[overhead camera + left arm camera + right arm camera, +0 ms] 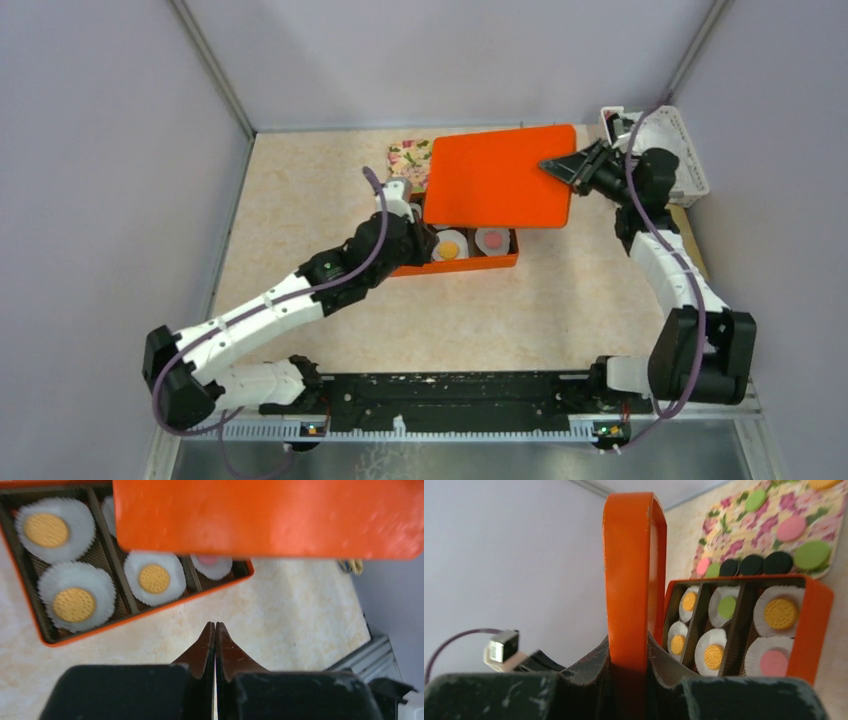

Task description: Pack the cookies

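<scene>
An orange box holds cookies in white paper cups: an orange one and a pink one show. My right gripper is shut on the edge of the orange lid and holds it over the back of the box. In the right wrist view the gripper grips the lid edge-on, with orange, pink and green cookies in the box. My left gripper is shut and empty above the box.
A floral board behind the box carries loose green, pink and black cookies; it shows partly in the top view. A white basket stands at the back right corner. Grey walls enclose the table.
</scene>
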### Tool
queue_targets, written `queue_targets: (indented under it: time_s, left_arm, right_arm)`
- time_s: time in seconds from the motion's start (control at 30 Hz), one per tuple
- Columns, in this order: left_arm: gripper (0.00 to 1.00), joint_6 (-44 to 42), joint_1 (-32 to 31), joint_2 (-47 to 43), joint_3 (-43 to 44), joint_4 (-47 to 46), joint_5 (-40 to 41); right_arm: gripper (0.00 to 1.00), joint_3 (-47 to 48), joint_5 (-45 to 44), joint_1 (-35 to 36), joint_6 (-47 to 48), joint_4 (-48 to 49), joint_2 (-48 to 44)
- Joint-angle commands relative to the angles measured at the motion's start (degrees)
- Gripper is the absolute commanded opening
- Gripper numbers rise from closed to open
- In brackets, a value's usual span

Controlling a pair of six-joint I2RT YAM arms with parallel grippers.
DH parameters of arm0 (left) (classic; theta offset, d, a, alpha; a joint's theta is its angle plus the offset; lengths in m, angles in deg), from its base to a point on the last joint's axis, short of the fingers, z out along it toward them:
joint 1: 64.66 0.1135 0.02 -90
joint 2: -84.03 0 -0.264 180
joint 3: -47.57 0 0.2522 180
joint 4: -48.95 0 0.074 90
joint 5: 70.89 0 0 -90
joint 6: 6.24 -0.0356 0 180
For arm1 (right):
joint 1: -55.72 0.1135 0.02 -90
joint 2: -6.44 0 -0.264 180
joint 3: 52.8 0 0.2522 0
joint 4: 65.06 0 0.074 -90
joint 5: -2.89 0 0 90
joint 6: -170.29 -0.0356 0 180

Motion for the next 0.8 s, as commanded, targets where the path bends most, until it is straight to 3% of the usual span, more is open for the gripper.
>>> queue_targets:
  time_s: [0.0, 0.27, 0.77]
  left_arm:
    - [0.00, -3.1, 1.8, -3.1, 2.8, 4.1, 11.7]
    - [0.00, -4.5, 5.4, -2.3, 0.7, 2.5, 10.3]
    - [0.00, -5.4, 8.8, -2.1, -6.3, -1.4, 10.2]
  right_arm:
    - [0.00, 1.9, 1.5, 5.4, -1.8, 7.1, 3.1]
    - [0.00, -1.1, 7.1, 7.6, -17.2, 29.5, 13.5]
    - [0.00, 5.0, 5.4, 14.7, -16.0, 28.5, 27.5]
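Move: From the right hand, which already grips the lid by its right edge, the open box lies about 23 cm to the left, 5 cm ahead and 28 cm below; the macaron tray is some 24 cm left, 20 cm ahead and 30 cm below. From the closed left hand, the lid's middle is about 16 cm right, 15 cm ahead and 2 cm higher; the box's middle is 17 cm ahead, 6 cm right and 20 cm below. Bringing the lid in over the box, the right hand swings about 10 cm left while sinking some 8 cm, turning roughly 20 degrees counter-clockwise and keeping its pinch. The left hand, fingers shut, first rises a few centimetres, left and forward, then sinks while still going left to the lid's near-left corner, ending 8 cm left, 4 cm forward and 4 cm lower; contact there can't be made out. ##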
